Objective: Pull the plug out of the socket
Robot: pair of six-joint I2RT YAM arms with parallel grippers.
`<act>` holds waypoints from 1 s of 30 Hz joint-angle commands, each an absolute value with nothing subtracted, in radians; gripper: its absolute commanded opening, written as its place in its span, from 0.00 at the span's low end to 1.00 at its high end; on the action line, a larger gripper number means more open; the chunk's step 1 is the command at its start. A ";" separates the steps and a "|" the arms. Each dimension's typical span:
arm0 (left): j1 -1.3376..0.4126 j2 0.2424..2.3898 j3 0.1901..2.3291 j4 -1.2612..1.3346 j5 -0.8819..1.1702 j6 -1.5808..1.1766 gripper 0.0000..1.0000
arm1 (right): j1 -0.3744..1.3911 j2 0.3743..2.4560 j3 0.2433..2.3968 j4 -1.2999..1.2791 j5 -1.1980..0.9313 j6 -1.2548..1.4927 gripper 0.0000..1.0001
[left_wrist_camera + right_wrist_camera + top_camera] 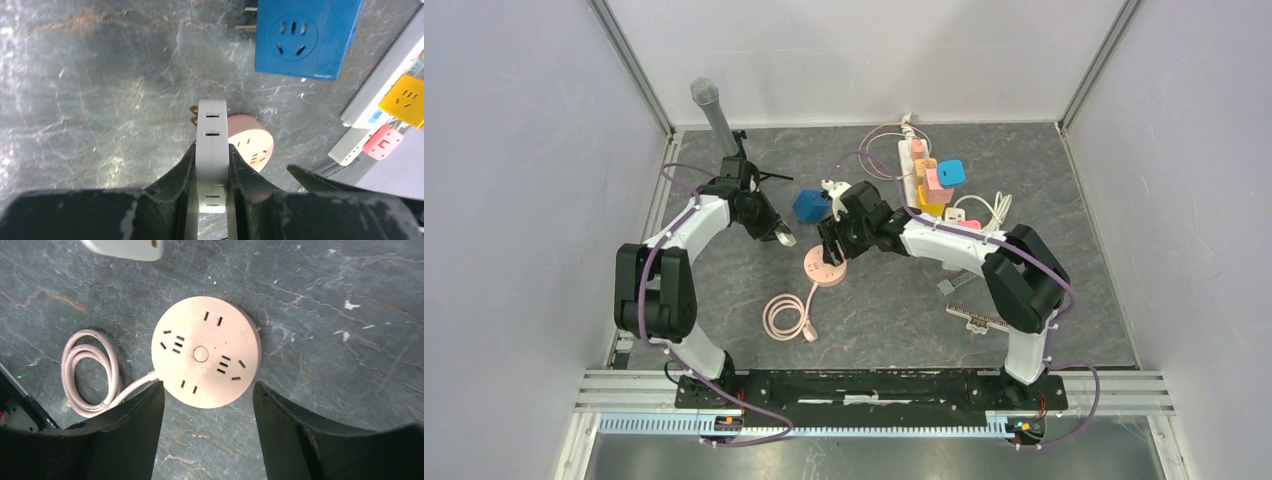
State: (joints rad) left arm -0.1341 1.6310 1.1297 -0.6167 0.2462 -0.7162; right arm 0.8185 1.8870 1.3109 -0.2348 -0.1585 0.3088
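Note:
My left gripper (213, 150) is shut on a white plug (213, 131). The plug's brass prongs stick out to the left, free in the air above the table. The round pink socket (253, 144) lies on the table just beyond it, with no plug in its slots. In the top view, the left gripper (784, 237) holds the plug left of the pink socket (824, 268). My right gripper (208, 388) is open, its fingers either side of the near edge of the pink socket (206, 357), not touching it. The white plug (125, 249) shows at that view's top edge.
The socket's pink cord (787, 317) is coiled in front of it. A blue cube adapter (809, 206) lies behind the socket. A white power strip (914, 165) with several coloured adapters lies at the back right, beside a white cable (986, 210). A grey microphone (714, 115) stands back left.

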 commanded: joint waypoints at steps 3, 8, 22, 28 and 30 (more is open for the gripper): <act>-0.084 1.732 1.162 -0.483 0.382 -0.674 0.16 | 0.768 1.743 1.313 -0.245 -0.164 0.312 0.70; -0.061 1.831 1.211 -0.493 0.472 -0.654 0.19 | 0.712 1.681 1.270 -0.250 -0.166 0.324 0.70; -0.002 1.863 1.271 -0.656 0.298 -0.590 0.77 | 0.609 1.570 1.232 -0.290 -0.144 0.313 0.72; -0.002 1.790 1.288 -0.716 0.219 -0.568 0.94 | 0.585 1.517 1.229 -0.312 -0.120 0.312 0.72; -0.002 1.754 1.269 -0.728 0.192 -0.566 0.97 | 0.574 1.493 1.226 -0.328 -0.096 0.310 0.72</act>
State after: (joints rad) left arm -0.0006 1.8572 1.2526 -0.6785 0.2672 -0.6125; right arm 0.5915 1.5677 1.2297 -0.3153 -0.1421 0.3161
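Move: Just below the left hand, which still holds the white plug, is the bare table spot it is going to: about 3 cm ahead and 5 cm down. From this hand the round socket lies some 9 cm right and 2 cm back, and the blue adapter about 10 cm ahead and 6 cm right. The right hand, open and empty, has the socket almost beneath it, about 6 cm down, 1 cm ahead and 2 cm left. Lowering the white plug about 4 cm while edging some 3 cm forward, the left hand brings it down to the table, then spreads its fingers nearly wide, lets go and slips about 5 cm off to the left. The right hand, already clear of the socket and still open, rises about 10 cm and swings 10 cm right and 5 cm forward, away from the socket, turning some 15 degrees clockwise. ##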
